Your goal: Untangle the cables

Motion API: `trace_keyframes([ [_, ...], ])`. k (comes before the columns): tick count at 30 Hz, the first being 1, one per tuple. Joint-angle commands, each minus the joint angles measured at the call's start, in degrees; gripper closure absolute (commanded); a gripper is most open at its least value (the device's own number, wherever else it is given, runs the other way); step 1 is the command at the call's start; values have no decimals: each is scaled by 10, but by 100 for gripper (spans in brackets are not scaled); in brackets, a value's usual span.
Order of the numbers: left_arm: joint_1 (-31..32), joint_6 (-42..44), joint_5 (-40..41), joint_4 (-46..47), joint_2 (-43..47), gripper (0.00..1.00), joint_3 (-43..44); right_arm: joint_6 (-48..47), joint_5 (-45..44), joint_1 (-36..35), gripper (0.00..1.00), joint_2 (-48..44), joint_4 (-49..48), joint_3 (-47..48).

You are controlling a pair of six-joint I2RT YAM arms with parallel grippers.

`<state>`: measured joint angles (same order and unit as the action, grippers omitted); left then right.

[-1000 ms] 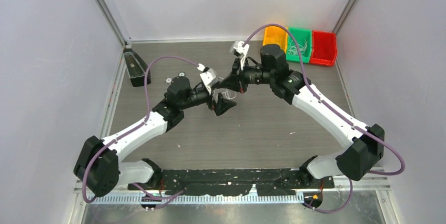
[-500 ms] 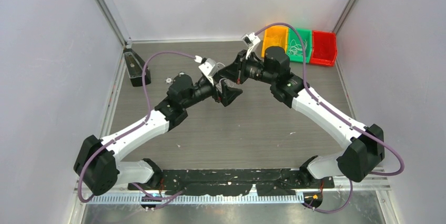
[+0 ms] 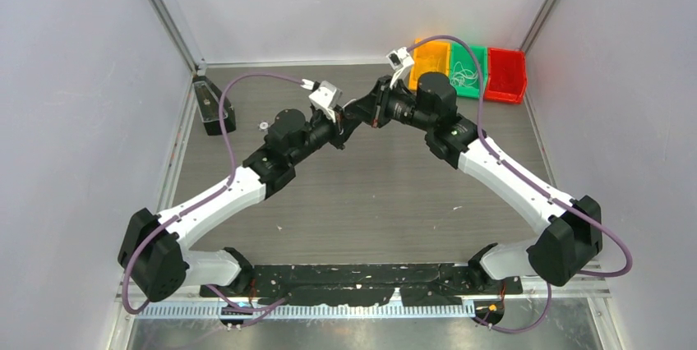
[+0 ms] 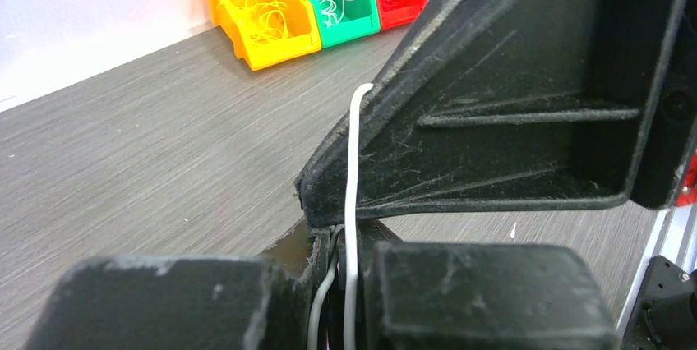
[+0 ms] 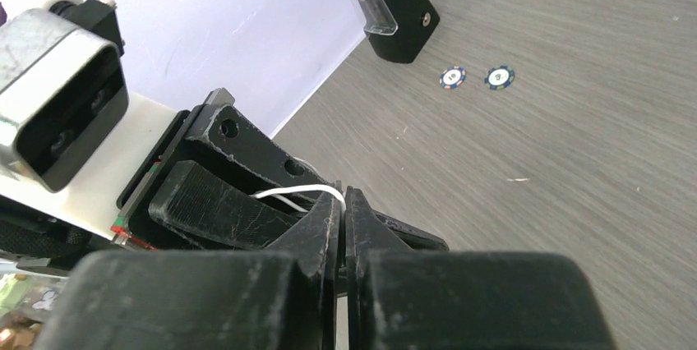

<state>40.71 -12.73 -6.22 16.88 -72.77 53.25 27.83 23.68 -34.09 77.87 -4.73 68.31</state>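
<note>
A thin white cable (image 4: 353, 161) is stretched short between my two grippers, which meet tip to tip above the back middle of the table. My left gripper (image 4: 345, 239) (image 3: 339, 126) is shut on the white cable, with a second, greyer strand beside it in the jaws. My right gripper (image 5: 341, 202) (image 3: 362, 113) is shut on the same cable (image 5: 296, 194), which arches out of its tips toward the left fingers (image 5: 222, 194). From above, the cable is hidden between the two heads.
Three bins stand at the back right: yellow (image 3: 429, 58) with yellow wires, green (image 3: 470, 62) with white wires, and red (image 3: 505, 75). A black stand (image 3: 212, 108) sits at the back left wall, with two small round chips (image 5: 452, 77) near it.
My left gripper, wide open a second ago, has shut on the white cable. Both grippers have shifted toward the back of the table and closed up against each other.
</note>
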Motion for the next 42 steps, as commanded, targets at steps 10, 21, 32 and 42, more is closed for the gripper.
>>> trace_keyframes([
  [10, -42, -39, -167, 52, -5, 49, -36, 8, 77, 53, 95, -27, 15, 19],
  [21, -73, 40, -303, -10, 102, 0, -96, -100, 60, 163, 95, 0, 122, 61],
  [32, -113, 83, -239, -135, 150, 0, -91, -300, -136, 308, 95, 141, 218, 219],
  [42, -128, 86, -201, -196, 109, 0, -46, -344, -318, 380, 95, 406, 200, 468],
])
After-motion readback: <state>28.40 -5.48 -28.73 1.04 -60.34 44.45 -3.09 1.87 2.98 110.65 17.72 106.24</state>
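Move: The right hand already pinches the white cable, whose other part is still clamped in the shut left fingers just below. From the right hand, the green bin lies about 32 cm ahead, 34 cm to the right and 30 cm below. The orange bin is some 33 cm ahead and 23 cm right, the red one 31 cm ahead and 44 cm right, both equally low. From the left hand, the green bin is roughly 32 cm ahead, 34 cm right and 26 cm down. After both hands dip a centimetre or so together, the left fingers open wide and let go of the white cable, and that hand backs off about 7 cm, then drifts left and sinks. The right hand keeps its pinch and sweeps the cable about 35 cm right and 26 cm forward, speeding up and sinking slightly, until above the green bin, turning some 50 degrees clockwise while rolling left side down so the fingers end pointing forward and tipped down. ##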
